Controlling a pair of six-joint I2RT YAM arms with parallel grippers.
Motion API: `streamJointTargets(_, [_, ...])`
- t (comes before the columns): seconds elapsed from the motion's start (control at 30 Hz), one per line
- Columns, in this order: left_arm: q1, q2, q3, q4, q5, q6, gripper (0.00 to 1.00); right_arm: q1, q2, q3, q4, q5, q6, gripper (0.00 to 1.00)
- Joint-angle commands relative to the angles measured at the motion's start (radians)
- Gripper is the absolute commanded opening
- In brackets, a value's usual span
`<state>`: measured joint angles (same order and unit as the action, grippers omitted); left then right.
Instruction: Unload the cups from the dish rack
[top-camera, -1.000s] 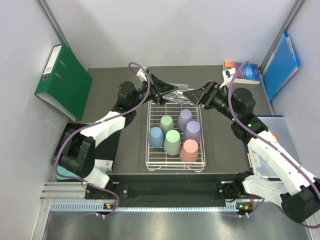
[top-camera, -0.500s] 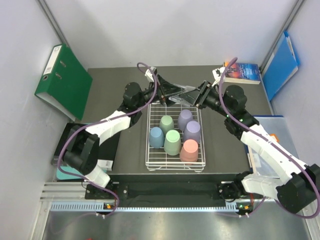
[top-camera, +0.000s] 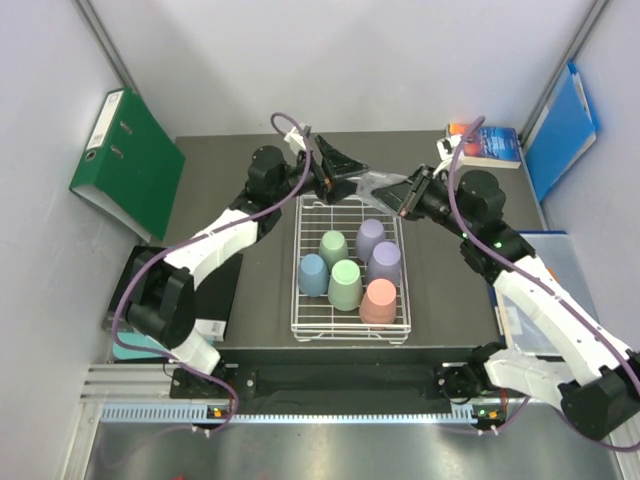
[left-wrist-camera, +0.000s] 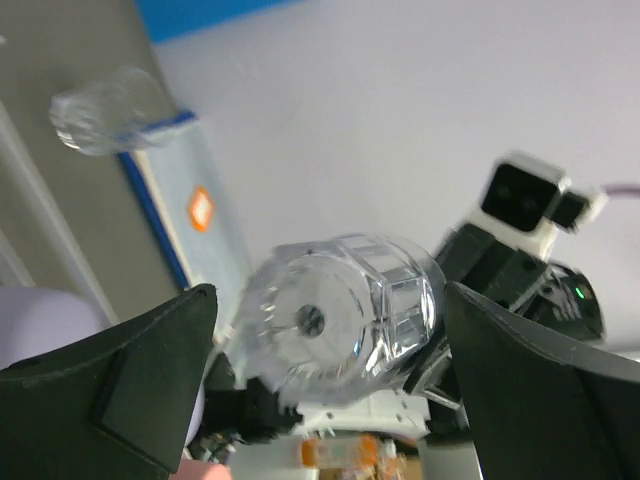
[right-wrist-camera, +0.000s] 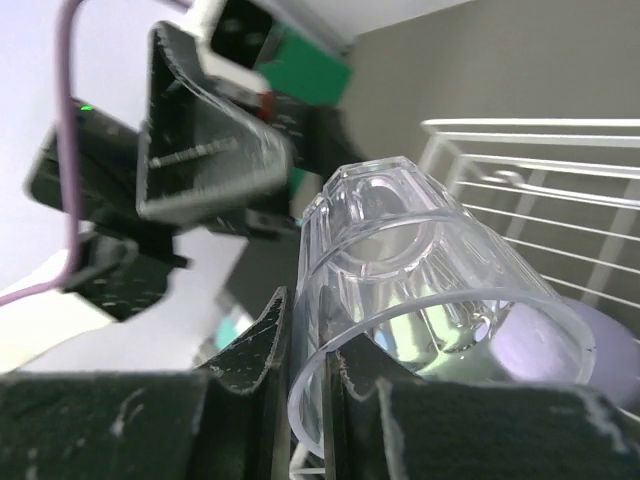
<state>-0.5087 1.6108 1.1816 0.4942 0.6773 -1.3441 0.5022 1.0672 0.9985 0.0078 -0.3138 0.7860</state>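
Observation:
Above the back edge of the white wire dish rack (top-camera: 300, 300) a clear glass (top-camera: 378, 184) hangs on its side. My right gripper (top-camera: 402, 192) is shut on its rim, one finger inside (right-wrist-camera: 352, 330) and one outside the wall of the glass (right-wrist-camera: 400, 290). My left gripper (top-camera: 352, 176) is open around the glass's base (left-wrist-camera: 340, 310) without touching it. Several pastel cups stand upside down in the rack: two lilac (top-camera: 371, 238), two green (top-camera: 345, 284), a blue (top-camera: 313, 273) and a salmon pink (top-camera: 378, 300). A second clear glass (left-wrist-camera: 105, 95) lies on the table.
A green binder (top-camera: 125, 160) leans at the back left. A book (top-camera: 490, 145) and a blue folder (top-camera: 562, 130) are at the back right. A dark flat pad (top-camera: 215, 290) lies left of the rack, and a blue-edged board (top-camera: 535, 300) lies under the right arm.
The clear glass passed from my left gripper to my right. The right gripper shut on its rim, and the left gripper opened wide and let go.

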Motion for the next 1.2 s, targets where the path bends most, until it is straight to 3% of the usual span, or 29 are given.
streamJointTargets(0.0, [0.094, -0.095, 0.058, -0.284, -0.171, 0.172, 0.99, -0.001, -0.084, 0.159, -0.276, 0.249, -0.146, 0.00])
streamJointTargets(0.03, [0.122, -0.121, 0.052, -0.325, -0.206, 0.177, 0.99, -0.001, -0.081, 0.192, -0.340, 0.307, -0.175, 0.00])
streamJointTargets(0.07, [0.131, -0.133, 0.047, -0.400, -0.278, 0.187, 0.99, -0.002, -0.050, 0.274, -0.462, 0.459, -0.182, 0.00])
streamJointTargets(0.17, [0.137, -0.181, 0.055, -0.529, -0.398, 0.247, 0.99, -0.057, 0.089, 0.481, -0.729, 0.641, -0.185, 0.00])
streamJointTargets(0.3, [0.134, -0.216, 0.073, -0.757, -0.490, 0.313, 0.99, -0.215, 0.356, 0.796, -1.024, 0.677, -0.088, 0.00])
streamJointTargets(0.47, [0.133, -0.261, 0.087, -0.934, -0.599, 0.382, 0.99, -0.254, 0.623, 1.072, -1.207, 0.719, -0.050, 0.00])
streamJointTargets(0.83, [0.130, -0.262, 0.075, -1.065, -0.634, 0.476, 0.99, -0.352, 0.649, 0.827, -1.096, 0.731, -0.099, 0.00])
streamJointTargets(1.17, [0.124, -0.196, 0.084, -1.085, -0.624, 0.502, 0.99, -0.424, 0.694, 0.766, -1.011, 0.693, -0.126, 0.00])
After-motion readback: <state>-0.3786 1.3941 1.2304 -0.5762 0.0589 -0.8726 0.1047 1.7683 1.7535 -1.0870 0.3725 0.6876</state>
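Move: The right hand already pinches the clear cup's rim above the rack; the clear cup standing on the table, beside which there is room, lies about 25 cm to its right, 10 cm farther out and 28 cm below. The farther purple cup in the rack is roughly level with that hand, 6 cm to its left and 22 cm below. From the left hand, the standing cup lies some 35 cm to the right, 3 cm farther out and 27 cm below. Swinging rightward off the rack, the right hand carries the pinched clear cup some 25 cm over to the standing one, also about 12 cm forward, rising briefly and then sinking; its fingers turn clockwise from forward-left to steeply down. The left hand, already open, slips forward-left off the cup's other end, then draws back, left and down, rolling its left side up. ##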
